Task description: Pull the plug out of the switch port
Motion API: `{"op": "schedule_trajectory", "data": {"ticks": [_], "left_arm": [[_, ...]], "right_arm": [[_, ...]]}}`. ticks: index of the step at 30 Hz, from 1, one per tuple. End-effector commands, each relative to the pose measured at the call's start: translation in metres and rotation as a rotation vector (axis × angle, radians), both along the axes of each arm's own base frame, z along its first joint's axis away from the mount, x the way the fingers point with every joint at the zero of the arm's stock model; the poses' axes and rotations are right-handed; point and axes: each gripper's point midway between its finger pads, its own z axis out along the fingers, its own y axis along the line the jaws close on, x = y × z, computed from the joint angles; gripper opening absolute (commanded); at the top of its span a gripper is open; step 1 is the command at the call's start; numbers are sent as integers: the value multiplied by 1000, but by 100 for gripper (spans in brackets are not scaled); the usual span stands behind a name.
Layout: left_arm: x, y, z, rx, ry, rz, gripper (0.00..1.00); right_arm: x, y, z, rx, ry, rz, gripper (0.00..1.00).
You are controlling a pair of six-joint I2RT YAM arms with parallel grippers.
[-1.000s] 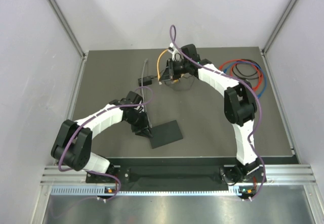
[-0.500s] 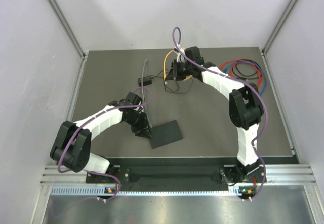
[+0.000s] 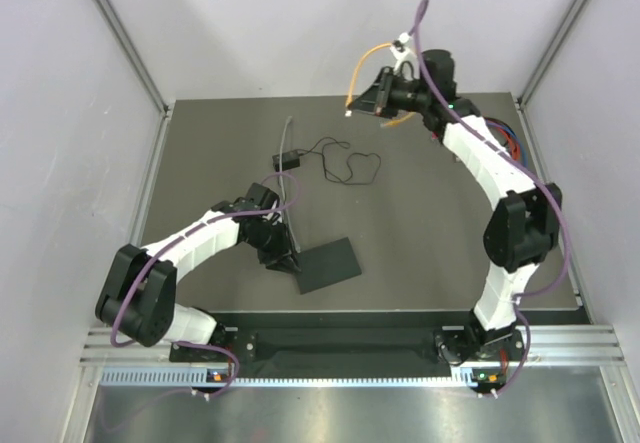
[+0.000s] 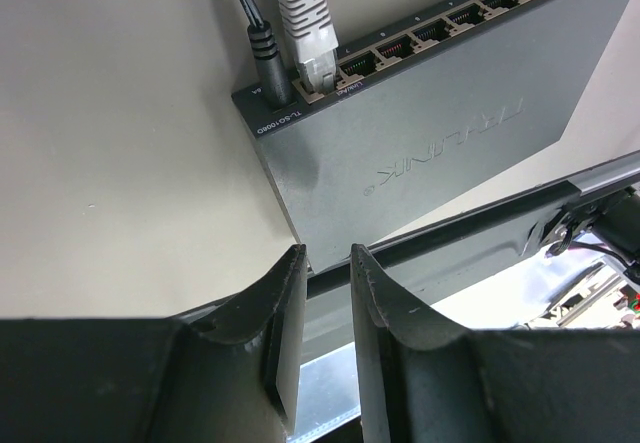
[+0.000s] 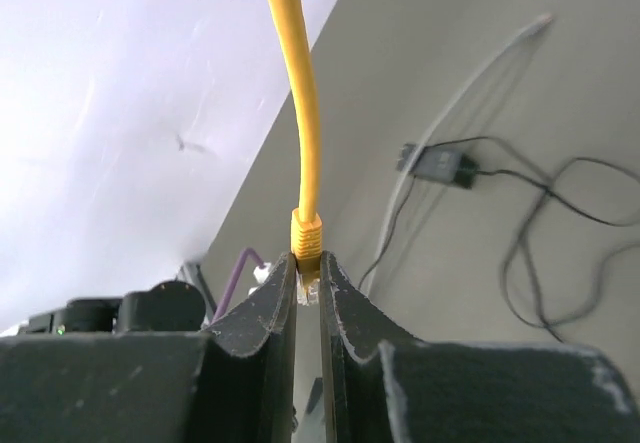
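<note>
The switch (image 3: 328, 265), a flat black box, lies near the table's front; the left wrist view shows its socket row (image 4: 430, 133). A grey plug (image 4: 305, 23) and a black power plug (image 4: 262, 48) sit in its end sockets. My left gripper (image 3: 283, 260) stands at the switch's left corner, jaws apart (image 4: 325, 253), tips straddling that corner; I cannot tell whether they touch it. My right gripper (image 3: 378, 98) is raised high over the table's back edge, shut (image 5: 308, 263) on the plug (image 5: 307, 238) of a yellow cable (image 3: 357, 71), far from the switch.
A grey cable (image 3: 289, 138) runs from the switch toward the back. A small black adapter (image 3: 288, 159) with a thin looping black wire (image 3: 350, 163) lies mid-table. Red and blue coiled cables (image 3: 510, 138) lie at the back right. White walls enclose the table.
My right arm has lifted and swung back and to the right, carrying the yellow cable up off the table. The left arm and the switch have stayed put.
</note>
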Motion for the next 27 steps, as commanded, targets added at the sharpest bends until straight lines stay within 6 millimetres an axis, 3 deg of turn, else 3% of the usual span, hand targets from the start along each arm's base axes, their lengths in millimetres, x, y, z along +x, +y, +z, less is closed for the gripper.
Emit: {"op": "schedule_trajectory", "data": {"ticks": [1, 4, 11, 12, 16, 27], "left_arm": [[4, -4, 8, -34, -36, 6, 30], [4, -4, 8, -35, -39, 3, 30], [4, -4, 9, -38, -42, -2, 30], [3, -4, 9, -38, -40, -4, 30], [1, -3, 7, -38, -36, -4, 30], [1, -4, 7, -43, -26, -7, 30]], "right_arm": [[9, -55, 46, -14, -15, -174, 0], [31, -115, 37, -102, 46, -386, 0], [39, -246, -36, -245, 353, -714, 0], [36, -256, -53, -277, 403, -721, 0], [39, -290, -84, -352, 449, -715, 0], [56, -320, -152, -527, 504, -639, 0]]}}
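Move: The right hand, high up and already gripping the yellow cable by one plug, has the pile of pulled red, blue and black cables about 37 cm to its right, 11 cm farther out and some 29 cm below. Near its start, down on the table, lie the thin black cord about 9 cm ahead and 3 cm right, and the black adapter 9 cm ahead and 13 cm left. From the left hand the pile is about 47 cm right, 38 cm ahead and 4 cm lower. Swing the right gripper about 30 cm to the right, drifting slightly forward, and sink some 17 cm once well under way, towards the pile of pulled cables at the far right. On the way, turn the wrist clockwise and tip the nearly level fingers steeply down, still pinching the yellow cable's plug. ##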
